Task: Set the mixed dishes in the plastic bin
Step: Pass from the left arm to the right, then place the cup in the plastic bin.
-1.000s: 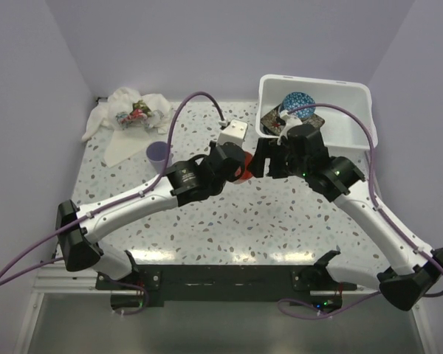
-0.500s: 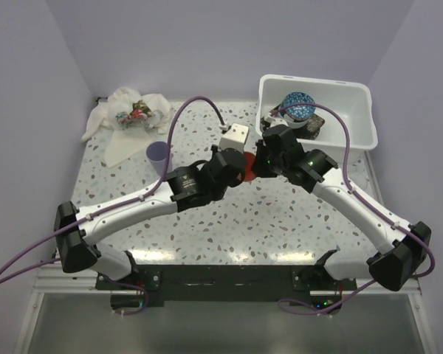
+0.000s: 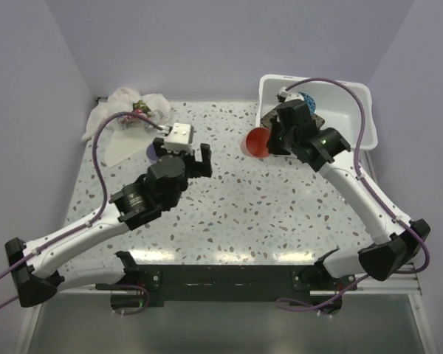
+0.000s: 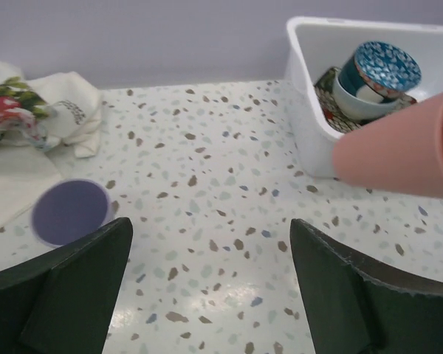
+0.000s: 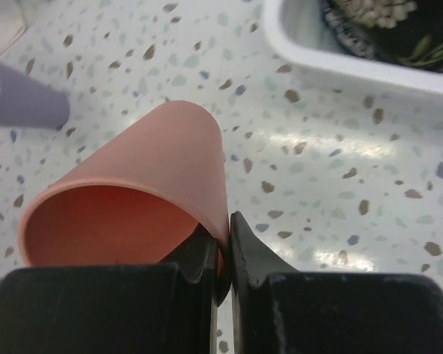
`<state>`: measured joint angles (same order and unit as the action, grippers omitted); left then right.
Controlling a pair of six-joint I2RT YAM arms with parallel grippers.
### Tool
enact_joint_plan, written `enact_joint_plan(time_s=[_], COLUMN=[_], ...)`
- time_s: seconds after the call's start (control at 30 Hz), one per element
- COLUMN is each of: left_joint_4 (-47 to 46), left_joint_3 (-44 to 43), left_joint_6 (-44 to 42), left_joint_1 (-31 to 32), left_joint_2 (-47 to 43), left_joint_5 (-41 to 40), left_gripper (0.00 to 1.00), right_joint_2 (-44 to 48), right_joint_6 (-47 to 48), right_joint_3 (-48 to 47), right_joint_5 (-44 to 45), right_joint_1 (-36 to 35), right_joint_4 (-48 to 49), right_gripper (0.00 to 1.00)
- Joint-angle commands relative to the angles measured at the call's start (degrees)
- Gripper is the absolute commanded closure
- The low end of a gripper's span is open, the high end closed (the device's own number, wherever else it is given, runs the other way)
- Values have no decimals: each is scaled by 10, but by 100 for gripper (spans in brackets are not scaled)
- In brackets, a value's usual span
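Note:
My right gripper (image 5: 225,243) is shut on the rim wall of the orange cup (image 5: 155,169), one finger inside and one outside. The orange cup (image 3: 257,142) hangs on its side above the table, just left of the plastic bin (image 3: 354,122). In the bin lie a blue-patterned bowl (image 4: 384,70) and a dark floral plate (image 5: 399,29). My left gripper (image 3: 181,151) is open over the table's middle left with nothing between its fingers (image 4: 81,280). The purple cup (image 4: 70,212) stands just ahead of it to the left, apart from the jaws.
A white cloth with a red-green print (image 3: 129,114) lies crumpled at the back left corner. The speckled table (image 3: 229,214) is walled by lilac panels on three sides. The bin's near wall (image 4: 303,110) stands to the right of the left gripper.
The left gripper let go of the orange cup, opened and drew back to the left. The right gripper shut on the cup and carried it toward the bin.

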<state>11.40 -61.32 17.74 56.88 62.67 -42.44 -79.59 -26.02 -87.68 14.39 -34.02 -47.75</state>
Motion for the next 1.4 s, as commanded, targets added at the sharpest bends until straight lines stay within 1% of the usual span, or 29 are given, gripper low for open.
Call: enact_joint_plan(time_s=[0.0,0.03,0.07,0.13,0.17,0.3,0.47,0.63,0.8,0.93,1.07,1.37], left_joint_4=[-66,-73,-80,-97,-105,-159,-200,-209,-214,-218,-223,-229], left_joint_3=[87,102,117,158,172,231,255,263,266,267,268,270], left_joint_6=[-46,-64,-73,-89,-93,-109,-124,-136,-142,-148,-152,-159], left_joint_1=[-60,-67,-77,-82,-85,-89,-98,-103,-105,-106,-106,-105], left_joint_2=[-82,-106,-116,-140,-147,-162,-158,-148,-139,-123,-111,-92], left_joint_5=[-9,-9,-11,-23,-25,-30,-15,-12,-13,-13,-12,-15], left_gripper=[7,7,7,6,6,5,5,5,6,6,7,7], right_joint_2=[-6,-10,-20,-29,-40,-76,-120,-165,-200,-240,-281,-352], right_joint_6=[40,46,47,49,50,41,16,-21,-50,-67,-70,-89], right_joint_3=[-63,-71,-79,-96,-101,-132,-145,-137,-124,-143,-161,-166], right_joint_5=[41,41,34,24,20,-2,-5,-5,6,3,-8,-46], right_joint_1=[99,116,151,186,216,283,364,426,465,492,505,523], right_joint_4=[-19,-21,-21,-15,-8,11,50,95,155,166,172,221], right_gripper=[100,100,100,100,100,100,100,100,100,100,100,100])
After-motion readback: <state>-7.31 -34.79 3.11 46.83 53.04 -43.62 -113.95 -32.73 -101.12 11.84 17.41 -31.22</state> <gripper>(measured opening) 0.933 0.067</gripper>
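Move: My right hand already holds the coral cup by its wall. The bin's empty right half, where it goes, lies about 20 cm ahead, 31 cm to the right and 20 cm below; the stacked bowls in the bin sit some 23 cm ahead, 13 cm right and 14 cm below. From my empty left hand the purple cup is about 11 cm ahead, 12 cm left and 20 cm down, with the white cloth some 16 cm beyond the cup and 12 cm farther left. I swing the coral cup to the right and forward with my right hand, some 40 cm, past the bowls towards the bin's empty end, turning about 55 degrees clockwise; after a slight rise I sink steadily to lower the cup inside, fingers keeping their pinch. My open left hand shifts left, then drops, about 9 cm each way, towards the purple cup. ##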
